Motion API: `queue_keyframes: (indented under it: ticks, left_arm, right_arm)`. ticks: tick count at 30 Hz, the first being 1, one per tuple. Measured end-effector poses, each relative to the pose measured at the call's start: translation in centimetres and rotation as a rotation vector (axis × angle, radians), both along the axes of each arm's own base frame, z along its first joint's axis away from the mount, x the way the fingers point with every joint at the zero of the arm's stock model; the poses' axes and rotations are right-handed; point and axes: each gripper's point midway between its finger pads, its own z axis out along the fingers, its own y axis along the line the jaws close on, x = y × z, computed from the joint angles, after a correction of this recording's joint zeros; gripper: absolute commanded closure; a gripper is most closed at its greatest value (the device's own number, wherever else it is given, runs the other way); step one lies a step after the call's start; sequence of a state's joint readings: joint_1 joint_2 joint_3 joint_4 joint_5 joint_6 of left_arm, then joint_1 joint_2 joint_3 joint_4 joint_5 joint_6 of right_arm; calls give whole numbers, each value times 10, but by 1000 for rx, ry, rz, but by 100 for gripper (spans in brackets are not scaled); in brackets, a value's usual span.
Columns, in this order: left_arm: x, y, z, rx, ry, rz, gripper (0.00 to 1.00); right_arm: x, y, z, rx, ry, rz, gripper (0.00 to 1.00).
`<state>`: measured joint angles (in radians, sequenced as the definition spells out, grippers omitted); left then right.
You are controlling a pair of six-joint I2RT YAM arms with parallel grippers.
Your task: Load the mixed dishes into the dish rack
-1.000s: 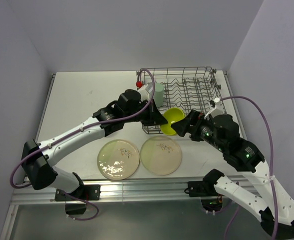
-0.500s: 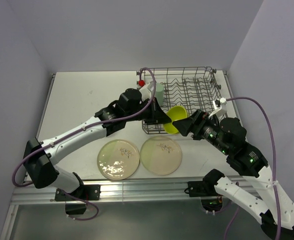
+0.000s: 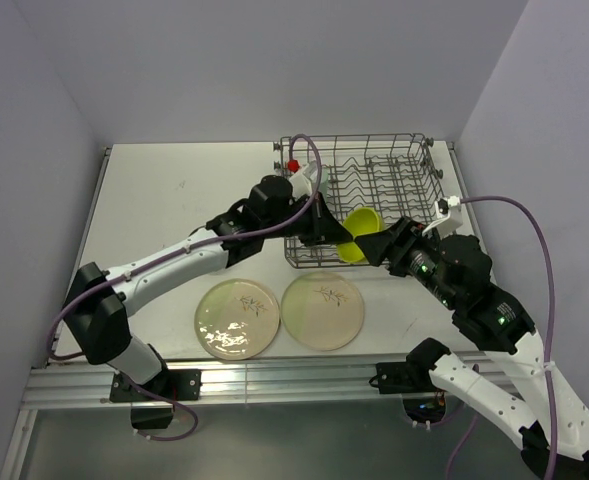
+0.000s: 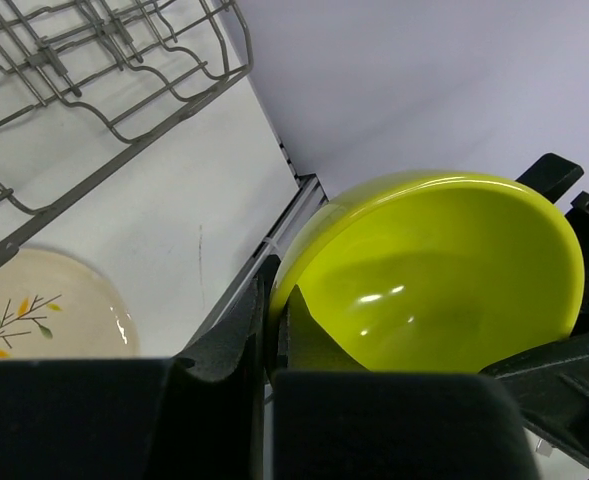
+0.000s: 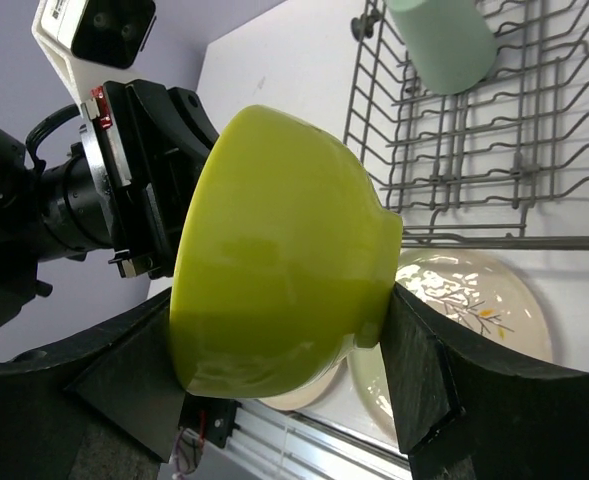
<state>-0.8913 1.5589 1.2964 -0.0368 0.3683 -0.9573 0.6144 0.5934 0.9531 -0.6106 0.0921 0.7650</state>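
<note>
The lime-green bowl [image 3: 360,230] hangs on its side above the near edge of the dish rack [image 3: 379,178]. My left gripper [image 3: 335,238] is shut on the bowl's rim [image 4: 274,300], one finger inside and one outside. My right gripper [image 3: 376,246] spans the bowl [image 5: 274,250] from outside, one pad at its rim side and the other against its foot, with no gap showing. Two cream plates with leaf sprigs [image 3: 236,318] [image 3: 322,310] lie flat in front of the rack. A pale mint-green cup [image 5: 439,40] lies in the rack [image 5: 494,150].
The rack's tines [image 4: 114,60] stand close behind the bowl. A purple cable [image 3: 519,215] loops over the right arm. The grey wall [image 3: 534,100] rises just right of the rack. A metal rail [image 3: 274,375] marks the table's near edge.
Both arms have carried the bowl slightly sideways. The right gripper's fingers have narrowed around the bowl. The left grip on the rim is unchanged.
</note>
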Motion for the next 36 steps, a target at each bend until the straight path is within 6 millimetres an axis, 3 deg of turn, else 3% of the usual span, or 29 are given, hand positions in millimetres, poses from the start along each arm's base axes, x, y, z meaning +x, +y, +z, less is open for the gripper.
queue_keyframes:
  ticks: [5, 6, 8, 9, 14, 18, 30, 36]
  left_arm:
    - [5, -10, -3, -12, 7, -19, 97]
    - [6, -11, -4, -15, 7, -21, 86]
    - [8, -15, -5, -16, 12, -23, 75]
    - [9, -17, -6, -18, 19, -24, 65]
    - [12, -36, -11, -27, 43, -57, 56]
    - [14, -46, -11, -44, 55, -77, 36]
    - [15, -51, -6, -55, 48, -93, 14]
    - [20, -39, -8, -43, 46, -73, 11]
  right_arm:
    - [5, -7, -3, -23, -1, -44, 100]
    - [6, -8, -3, -27, -2, -50, 100]
    - [7, -11, -4, -43, -6, -60, 100]
    - [8, -10, -5, -49, -7, -59, 100]
    - [12, -9, -11, -89, 8, -54, 100]
    - [13, -12, -19, -120, 28, -66, 100]
    - [15, -26, -30, -179, 57, -132, 100]
    - [16, -32, -35, -207, 71, -157, 100]
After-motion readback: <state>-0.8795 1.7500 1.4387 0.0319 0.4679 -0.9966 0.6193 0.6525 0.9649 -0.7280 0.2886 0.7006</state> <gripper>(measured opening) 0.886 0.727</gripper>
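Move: The lime bowl hangs between both grippers: its middle is about 4 cm to the right of the left hand, which pinches the rim, and roughly 2 cm left of and 1 cm ahead of the right hand. From the right hand, the dish rack's middle lies some 23 cm ahead, 4 cm right and 25 cm down. The green cup in the rack is 23 cm ahead, 10 cm left and 22 cm down; the right plate is 4 cm back, 8 cm left and 27 cm down. The lime bowl passes to the right hand, which keeps its grip and carries it about 3.5 cm down and 3 cm to the right, slightly forward, rolling its left side down and turning a little clockwise, some 15 degrees in all. The left hand first follows about 5 cm to the right, then opens nearly fully, lets go of the rim and starts easing back left. ##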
